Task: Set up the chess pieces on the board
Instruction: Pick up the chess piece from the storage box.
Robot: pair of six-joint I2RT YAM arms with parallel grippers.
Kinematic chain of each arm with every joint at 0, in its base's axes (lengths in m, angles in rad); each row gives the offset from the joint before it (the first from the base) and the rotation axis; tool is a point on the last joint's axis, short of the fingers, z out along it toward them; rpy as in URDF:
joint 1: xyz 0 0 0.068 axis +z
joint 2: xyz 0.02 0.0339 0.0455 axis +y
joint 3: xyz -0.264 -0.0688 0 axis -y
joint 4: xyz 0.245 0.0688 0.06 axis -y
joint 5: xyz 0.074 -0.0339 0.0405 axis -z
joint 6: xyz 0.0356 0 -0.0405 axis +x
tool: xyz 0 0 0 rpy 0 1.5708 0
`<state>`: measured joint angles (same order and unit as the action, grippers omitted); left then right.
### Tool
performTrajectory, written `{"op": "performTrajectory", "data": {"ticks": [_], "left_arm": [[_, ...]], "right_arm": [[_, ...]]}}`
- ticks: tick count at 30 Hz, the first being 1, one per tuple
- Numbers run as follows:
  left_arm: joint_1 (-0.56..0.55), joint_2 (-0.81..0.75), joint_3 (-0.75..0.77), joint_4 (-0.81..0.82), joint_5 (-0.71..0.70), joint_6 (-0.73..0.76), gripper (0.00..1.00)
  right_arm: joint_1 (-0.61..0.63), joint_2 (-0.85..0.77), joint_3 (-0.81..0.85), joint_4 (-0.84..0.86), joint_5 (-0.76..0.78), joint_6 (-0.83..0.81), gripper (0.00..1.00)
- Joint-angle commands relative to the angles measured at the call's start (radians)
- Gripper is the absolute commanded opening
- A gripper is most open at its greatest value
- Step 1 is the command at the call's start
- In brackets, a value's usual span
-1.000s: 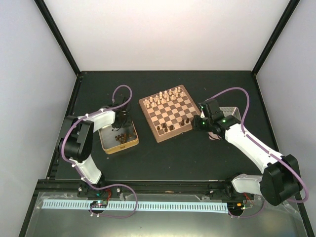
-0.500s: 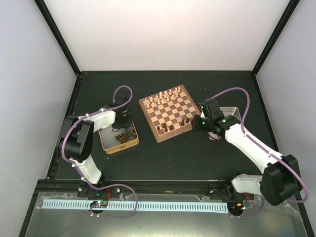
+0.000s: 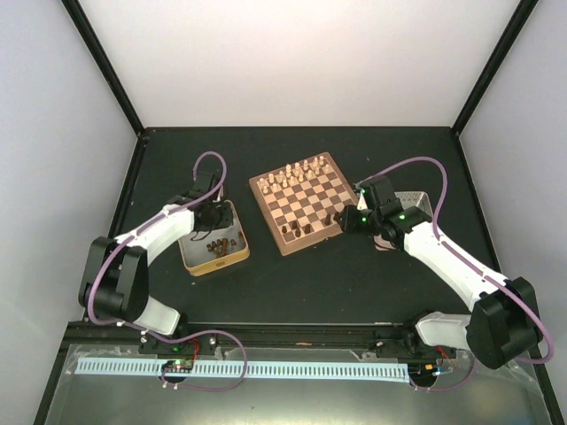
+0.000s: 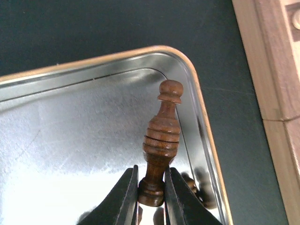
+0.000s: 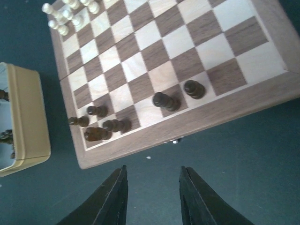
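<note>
My left gripper (image 4: 151, 188) is shut on the base of a dark-brown chess piece (image 4: 161, 136), held above the inside corner of a metal tin (image 4: 70, 131). From above, that gripper (image 3: 211, 221) hangs over the tin (image 3: 197, 258), where more dark chess pieces (image 3: 220, 245) lie. The board (image 3: 306, 197) has several dark pieces (image 5: 166, 101) on its near rows and cream ones (image 5: 70, 14) along the far side. Just off the board's near edge, my right gripper (image 5: 152, 187) stands open over the dark table, holding nothing.
A second, silvery tin (image 3: 413, 201) sits behind the right arm. In the left wrist view the board's brown rim (image 4: 274, 70) runs down the right, close to the tin's rim. The yellow tin wall (image 5: 28, 117) lies left of the board.
My left jaws have closed on the dark piece in the tin, and the left arm's elbow has swung out to the left. The right arm has hardly moved.
</note>
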<state>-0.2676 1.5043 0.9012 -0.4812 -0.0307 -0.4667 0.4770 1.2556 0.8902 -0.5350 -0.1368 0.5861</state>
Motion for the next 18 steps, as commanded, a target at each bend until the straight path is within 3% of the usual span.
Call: {"op": "performTrajectory", "data": {"ticks": [1, 5, 9, 14, 18], "left_arm": [[0.007, -0.08, -0.026, -0.038, 0.094, -0.001, 0.03], [0.007, -0.157, -0.035, -0.046, 0.178, 0.007, 0.03], [0.007, -0.213, -0.027, -0.062, 0.258, 0.022, 0.03], [0.007, -0.272, 0.006, -0.081, 0.379, 0.049, 0.03], [0.006, -0.297, 0.039, -0.102, 0.439, 0.055, 0.03]], "right_arm": [[0.013, -0.01, -0.01, 0.084, -0.119, 0.012, 0.32], [0.045, 0.004, -0.031, 0.18, -0.208, 0.04, 0.37], [0.096, 0.023, -0.05, 0.301, -0.261, 0.094, 0.49], [0.179, 0.025, -0.079, 0.5, -0.246, 0.126, 0.56], [0.241, 0.043, -0.104, 0.678, -0.194, 0.055, 0.59]]}}
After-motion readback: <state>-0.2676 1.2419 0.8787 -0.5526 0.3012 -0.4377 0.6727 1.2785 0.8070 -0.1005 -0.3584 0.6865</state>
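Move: The left hand already holds a dark chess piece above the storage box, whose middle is about 7 cm nearer the base and 5 cm lower. The right gripper is some 33 cm to this hand's right, 4 cm back and 6 cm higher; the chessboard's middle is roughly 25 cm right and 2 cm ahead. From the right hand, the held piece is about 32 cm left, 5 cm ahead and 5 cm lower; the board's middle is 9 cm left and 5 cm ahead. Left lifts the held piece about 7 cm, rightward and back; right opens, swinging 11 cm left towards it. ##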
